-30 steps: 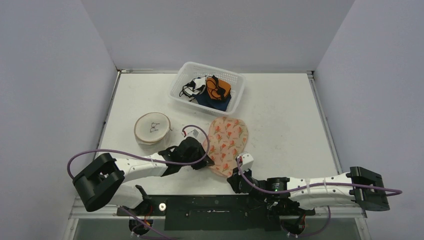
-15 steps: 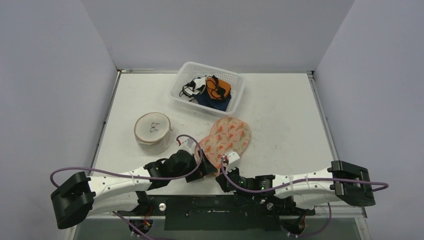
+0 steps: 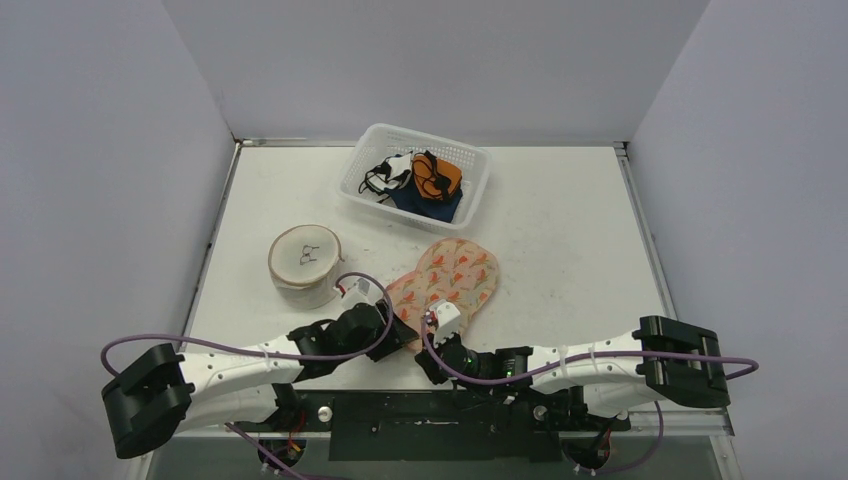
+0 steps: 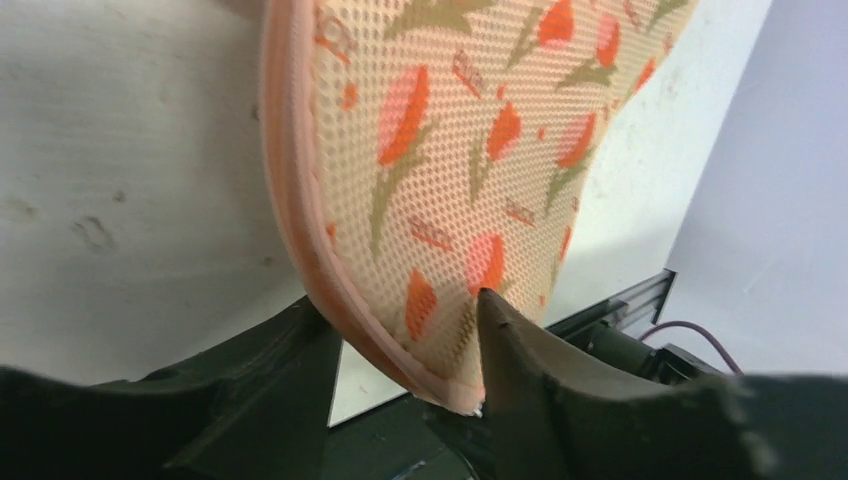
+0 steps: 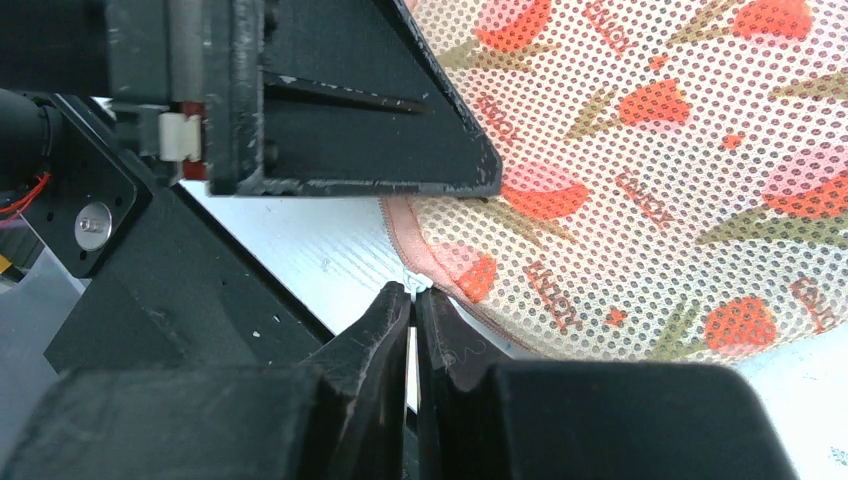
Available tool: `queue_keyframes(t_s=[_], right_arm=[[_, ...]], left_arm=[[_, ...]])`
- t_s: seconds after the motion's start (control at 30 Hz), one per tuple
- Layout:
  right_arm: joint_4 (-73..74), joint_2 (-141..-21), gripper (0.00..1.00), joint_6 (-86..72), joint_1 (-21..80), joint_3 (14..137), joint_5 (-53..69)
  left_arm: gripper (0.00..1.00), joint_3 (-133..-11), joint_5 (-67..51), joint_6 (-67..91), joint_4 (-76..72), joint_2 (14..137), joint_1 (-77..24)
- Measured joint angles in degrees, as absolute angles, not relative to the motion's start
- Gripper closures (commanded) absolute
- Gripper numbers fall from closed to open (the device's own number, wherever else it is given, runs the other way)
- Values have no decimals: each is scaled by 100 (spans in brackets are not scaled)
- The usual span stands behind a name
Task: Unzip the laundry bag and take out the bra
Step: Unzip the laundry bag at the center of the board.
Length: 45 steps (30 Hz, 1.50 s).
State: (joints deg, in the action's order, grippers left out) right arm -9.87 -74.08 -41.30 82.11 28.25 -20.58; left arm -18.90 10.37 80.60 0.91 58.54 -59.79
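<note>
The laundry bag (image 3: 452, 272) is a peach mesh pouch with an orange flower print, lying near the table's front edge. Its near end sits between my left gripper's (image 3: 403, 333) jaws, and both fingers are closing on the mesh (image 4: 450, 130) and its seam. My left gripper (image 4: 400, 320) doesn't yet hold that wide end. Just right of it, my right gripper (image 3: 428, 346) is shut, with the small pale zipper pull pinched at its tips (image 5: 412, 290) at the bag's edge (image 5: 650, 180). The bra is hidden.
A white slatted basket (image 3: 362, 182) with orange, black and navy garments stands at the back middle. A round cream pouch (image 3: 305, 258) sits left of the bag. The black rail at the table's front edge runs right under both grippers.
My left gripper let go, opened wide, then began closing around the bag's near end. My right arm slid left along the front edge, and the bag's near end shifted left with it.
</note>
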Motion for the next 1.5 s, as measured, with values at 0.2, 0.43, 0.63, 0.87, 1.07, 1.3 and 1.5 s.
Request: queue_keyframes(t_s=[0.2, 0.43, 0.63, 0.87, 1.07, 1.3, 1.5], right_arm=[[-974, -7402, 95, -4132, 8211, 2825, -2049], [-856, -7253, 95, -4160, 8211, 2816, -2051], [-720, -6864, 95, -4289, 8211, 2635, -2084], [-432, -6488, 95, -4471, 8213, 2403, -2206], [-231, -6302, 95, -4681, 8213, 2255, -2375], [32, -6292, 95, -5024, 8213, 2217, -2591], [204, -6292, 95, -5330, 8211, 2152, -2773]], left_arm=[[90, -1890, 1074, 8138, 16, 6173, -5839], [100, -1890, 1061, 8281, -27, 6106, -5804], [100, -1890, 1063, 8438, 25, 5979, -5802], [100, -1890, 1072, 8541, 113, 5979, -5717], [100, -1890, 1033, 8541, 130, 6005, -5618], [100, -1890, 1028, 8538, 128, 6069, -5599], [100, -1890, 1017, 8538, 117, 6090, -5581]])
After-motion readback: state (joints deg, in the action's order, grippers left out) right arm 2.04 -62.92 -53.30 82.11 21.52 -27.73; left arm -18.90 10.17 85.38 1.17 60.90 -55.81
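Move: The laundry bag's edge already lies between the left hand's half-open fingers, about 1 cm ahead and 1 cm below the hand point. The zipper pull, held in the right fingers, is some 3 cm back and 1 cm right of the left hand, and the round white tub about 15 cm ahead and 22 cm left of it. From the right hand, the bag's near right edge is roughly 8 cm right, 3 cm ahead and 3 cm lower, and the bag's middle about 14 cm ahead and 5 cm right. The left hand dips about 1 cm while easing forward, shuts its fingers on the bag's edge beside the zip and keeps that pinch, creeping a little forward and left and turning slightly counter-clockwise. The right hand, still pinching the zipper pull, first stays put, then lifts barely 1 cm and draws the pull some 6 cm right along the bag's near edge, away from the left hand, sinking a good 2 cm on the way and turning about 10 degrees clockwise. ##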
